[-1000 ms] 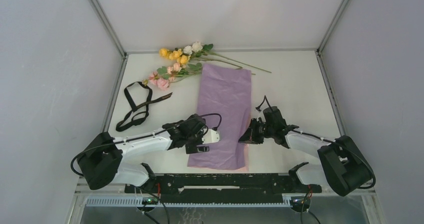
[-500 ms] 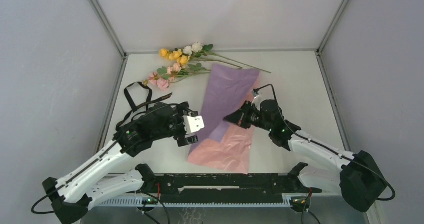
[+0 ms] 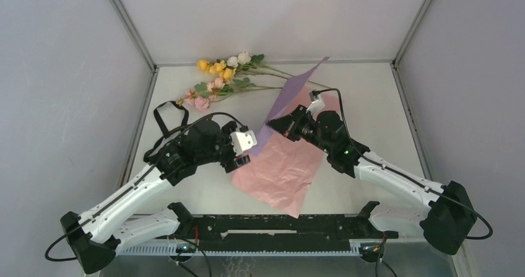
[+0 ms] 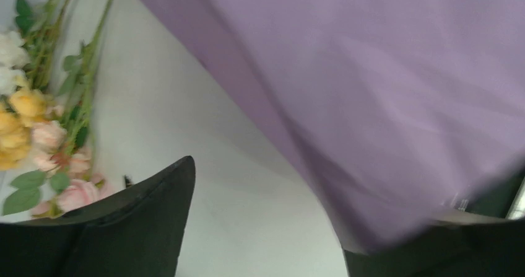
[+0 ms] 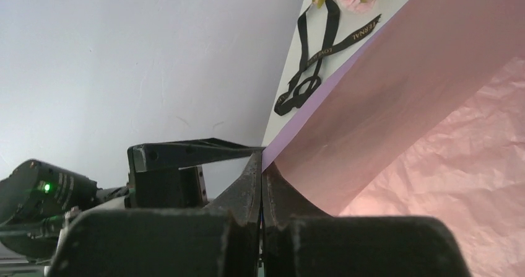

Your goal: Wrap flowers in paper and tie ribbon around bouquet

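The paper (image 3: 278, 175) lies half unfolded, with its crinkly pink face up near the table's front edge. Its lilac flap (image 3: 296, 91) stands lifted toward the back. My right gripper (image 3: 271, 127) is shut on the flap's left edge, and the right wrist view shows the jaws (image 5: 262, 165) pinching the pink-and-lilac edge. My left gripper (image 3: 242, 156) hovers open just left of the paper. In its wrist view the lilac paper (image 4: 371, 91) hangs over the right finger (image 4: 433, 249). The flowers (image 3: 223, 75) lie loose at the back left. The black ribbon (image 3: 167, 125) lies left of them. No bouquet is in view.
Grey walls enclose the table on three sides, with metal rails along the left and right edges (image 3: 408, 116). The flower stems (image 3: 291, 75) run behind the lifted flap. The black arm-mount bar (image 3: 272, 224) spans the near edge.
My right gripper closed on the paper's edge and lifted it up and back, opening the fold so the pink face shows. My left arm rose and drew back, staying open.
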Controlling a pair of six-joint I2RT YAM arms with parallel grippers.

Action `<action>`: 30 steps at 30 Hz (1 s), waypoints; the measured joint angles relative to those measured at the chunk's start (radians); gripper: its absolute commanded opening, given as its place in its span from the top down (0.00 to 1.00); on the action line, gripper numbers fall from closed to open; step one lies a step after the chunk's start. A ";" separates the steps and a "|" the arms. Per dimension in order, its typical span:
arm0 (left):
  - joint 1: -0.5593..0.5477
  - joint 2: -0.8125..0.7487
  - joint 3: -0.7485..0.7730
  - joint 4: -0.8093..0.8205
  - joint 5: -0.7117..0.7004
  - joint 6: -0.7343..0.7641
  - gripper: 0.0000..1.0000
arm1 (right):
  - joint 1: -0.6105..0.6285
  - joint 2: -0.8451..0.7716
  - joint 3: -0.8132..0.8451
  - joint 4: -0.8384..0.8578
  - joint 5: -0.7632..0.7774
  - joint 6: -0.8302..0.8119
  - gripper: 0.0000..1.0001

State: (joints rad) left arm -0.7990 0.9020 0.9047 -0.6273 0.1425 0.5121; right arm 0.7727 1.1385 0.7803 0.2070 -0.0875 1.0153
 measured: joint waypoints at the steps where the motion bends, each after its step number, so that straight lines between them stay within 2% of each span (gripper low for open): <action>1: 0.017 0.010 0.000 0.020 -0.005 -0.017 0.77 | 0.002 0.000 0.002 0.000 0.001 -0.003 1.00; 2: 0.035 0.023 0.000 0.040 -0.009 -0.036 0.97 | 0.002 0.000 0.003 -0.001 0.001 -0.006 1.00; 3: 0.056 0.039 0.000 0.058 -0.007 -0.054 1.00 | 0.002 0.000 0.003 -0.006 0.001 -0.011 1.00; 5: 0.092 0.068 0.000 0.086 0.003 -0.084 1.00 | -0.001 0.002 0.009 -0.030 -0.005 -0.027 0.85; 8: 0.169 0.109 0.000 0.119 0.048 -0.154 1.00 | -0.040 0.019 0.062 -0.126 -0.067 -0.083 0.55; 10: 0.243 0.125 0.000 0.145 0.078 -0.219 1.00 | -0.090 0.017 0.093 -0.204 -0.109 -0.129 0.43; 14: 0.444 0.138 -0.009 0.211 0.135 -0.366 1.00 | -0.319 -0.042 0.084 -0.374 -0.143 -0.247 0.37; 17: 0.590 0.149 -0.022 0.267 0.193 -0.489 1.00 | -0.551 -0.077 0.026 -0.461 -0.158 -0.323 0.34; 21: 0.706 0.203 -0.023 0.308 0.259 -0.608 1.00 | -0.772 0.011 -0.040 -0.486 -0.172 -0.379 0.34; 25: 0.757 0.285 -0.023 0.313 0.328 -0.673 1.00 | -0.882 0.223 -0.061 -0.433 -0.217 -0.381 0.34; 30: 0.787 0.344 -0.023 0.305 0.382 -0.700 1.00 | -0.879 0.421 -0.061 -0.345 -0.241 -0.352 0.35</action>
State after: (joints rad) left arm -0.0120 1.2461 0.8814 -0.3222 0.5243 -0.1883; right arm -0.1066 1.5597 0.7197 -0.1383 -0.3290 0.6632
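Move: The near end of the raised paper edge hangs just between the open left fingers, about 2 cm ahead, 1 cm right and 2 cm below the left hand point. From there the pink flowers lie some 31 cm ahead and 21 cm left, the ribbon 18 cm ahead and 29 cm left, both about 20 cm lower. The right hand already pinches this raised edge; the paper's right edge on the table lies roughly 6 cm ahead, 20 cm right and 26 cm below it. Forward the left hand slides a little, shutting its fingers on the paper's raised edge, then pulls it forward and left, about 14 and 11 cm in all, sinking late and turning some 50 degrees counter-clockwise. Once that grip is shut, the right hand opens, lets go and sweeps about 27 cm right, diving to the table beside the paper's right edge, fingers part-open. ##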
